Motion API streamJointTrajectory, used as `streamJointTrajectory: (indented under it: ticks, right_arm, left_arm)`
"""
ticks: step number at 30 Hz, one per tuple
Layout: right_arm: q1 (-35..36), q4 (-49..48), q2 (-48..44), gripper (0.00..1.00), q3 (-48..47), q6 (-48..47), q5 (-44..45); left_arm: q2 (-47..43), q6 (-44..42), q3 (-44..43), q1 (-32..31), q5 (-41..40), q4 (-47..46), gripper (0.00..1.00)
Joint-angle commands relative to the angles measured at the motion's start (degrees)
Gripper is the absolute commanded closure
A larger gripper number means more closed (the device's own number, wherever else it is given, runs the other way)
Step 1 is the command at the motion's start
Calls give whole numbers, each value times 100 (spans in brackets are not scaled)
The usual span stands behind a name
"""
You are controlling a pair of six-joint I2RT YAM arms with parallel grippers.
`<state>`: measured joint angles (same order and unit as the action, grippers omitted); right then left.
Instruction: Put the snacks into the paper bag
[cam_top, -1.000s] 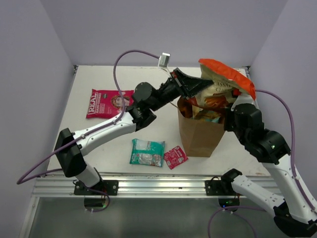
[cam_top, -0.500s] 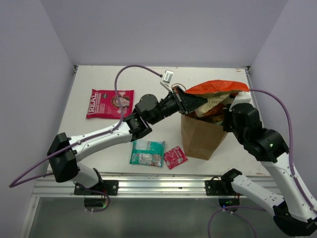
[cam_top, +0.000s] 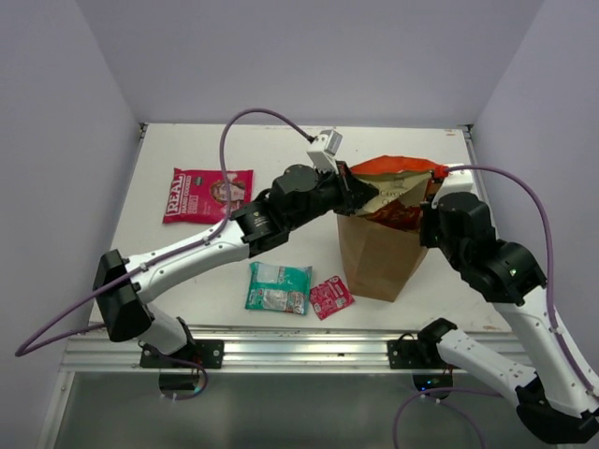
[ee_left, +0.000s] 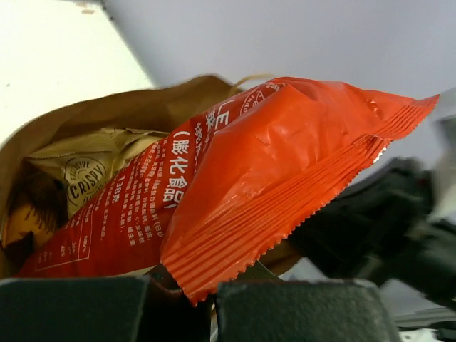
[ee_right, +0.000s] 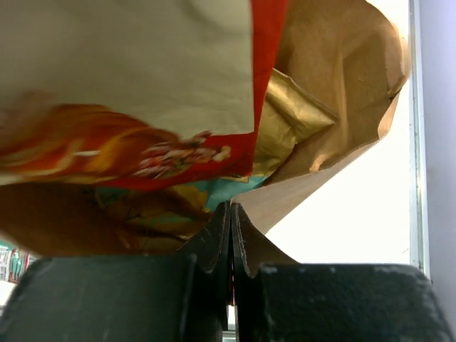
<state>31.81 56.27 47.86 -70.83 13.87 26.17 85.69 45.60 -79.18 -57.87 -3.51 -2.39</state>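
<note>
The brown paper bag (cam_top: pixel 374 254) stands upright right of the table's middle. My left gripper (cam_top: pixel 358 194) is shut on a corner of the red-orange packet (cam_top: pixel 395 167), which lies tilted across the bag's mouth, partly inside. In the left wrist view the gripper (ee_left: pixel 206 299) pinches that packet (ee_left: pixel 271 171) over the bag (ee_left: pixel 107 114), with a tan packet (ee_left: pixel 85 171) inside. My right gripper (cam_top: pixel 432 192) is shut on the bag's right rim; its wrist view shows the jaws (ee_right: pixel 230 214) closed on the paper edge (ee_right: pixel 313 185).
The pink-red "REAL" packet (cam_top: pixel 208 195) lies at the left back. The teal-green packet (cam_top: pixel 278 287) and the small pink-red sachet (cam_top: pixel 330 296) lie near the front edge, left of the bag. The back wall is well behind the bag.
My left gripper has brought the red-orange packet down from above the bag to its mouth and moved in closer. The right gripper has kept hold of the rim.
</note>
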Motion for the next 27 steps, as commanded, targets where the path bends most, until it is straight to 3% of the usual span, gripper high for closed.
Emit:
streamJointTrajectory:
  ticks: [1,6,10,11,15,21,24,27]
  right_arm:
    - [36,-152,-13,100,-274,-77,-112]
    - [27,-72,-22,100,-362,-112,-25]
    - [36,-107,-4,100,-344,-121,-25]
    - [36,-108,13,100,-344,-121,-33]
    - [36,-151,57,100,-309,-121,-60]
    - [36,-195,136,100,-300,-130,-104]
    - [36,-213,171,100,-291,-130,-112]
    - [36,-230,189,100,-282,-139,-104]
  left_arm:
    - [597,-517,16,-41,-27,1144,100]
    - [721,-816,-54,-41,-177,1390,100]
    - [887,-1062,-246,-41,516,1321,99]
    - [914,-1071,-300,-49,683,1286,95]
    - [774,-1378,-510,-93,905,645,57]
    - [90,-2301,-1415,-155,1,11,37]
    - [-235,-2748,-1881,-155,-536,213,38]
    - [-823,-3065,-1550,-155,-1430,134,41]
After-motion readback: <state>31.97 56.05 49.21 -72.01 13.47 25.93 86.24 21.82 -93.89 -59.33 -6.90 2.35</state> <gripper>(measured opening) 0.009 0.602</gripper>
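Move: The left hand holds the chip pack at the paper bag's mouth; the middle of the mouth lies about 3 cm ahead of the hand, 6 cm to its right and some 8 cm below. The small red packet lies on the table about 9 cm back and 4 cm left of the left hand, and the teal pack about 7 cm back and 19 cm left, both roughly 35 cm below. From the right hand, the mouth's middle is about 5 cm ahead, 7 cm left and nearly level. The left hand drives quickly down about 7 cm, still pinching the chip pack and dipping its fingertips slightly to stuff the pack into the paper bag's mouth, pauses low and spreads its fingers to let the pack go, then rises about 16 cm clear of the bag, its fingertips tilting up by some 25 degrees and swinging a little left at the end. All the while the right hand stays in place, shut on the near right part of the bag's rim and holding the bag steady. ##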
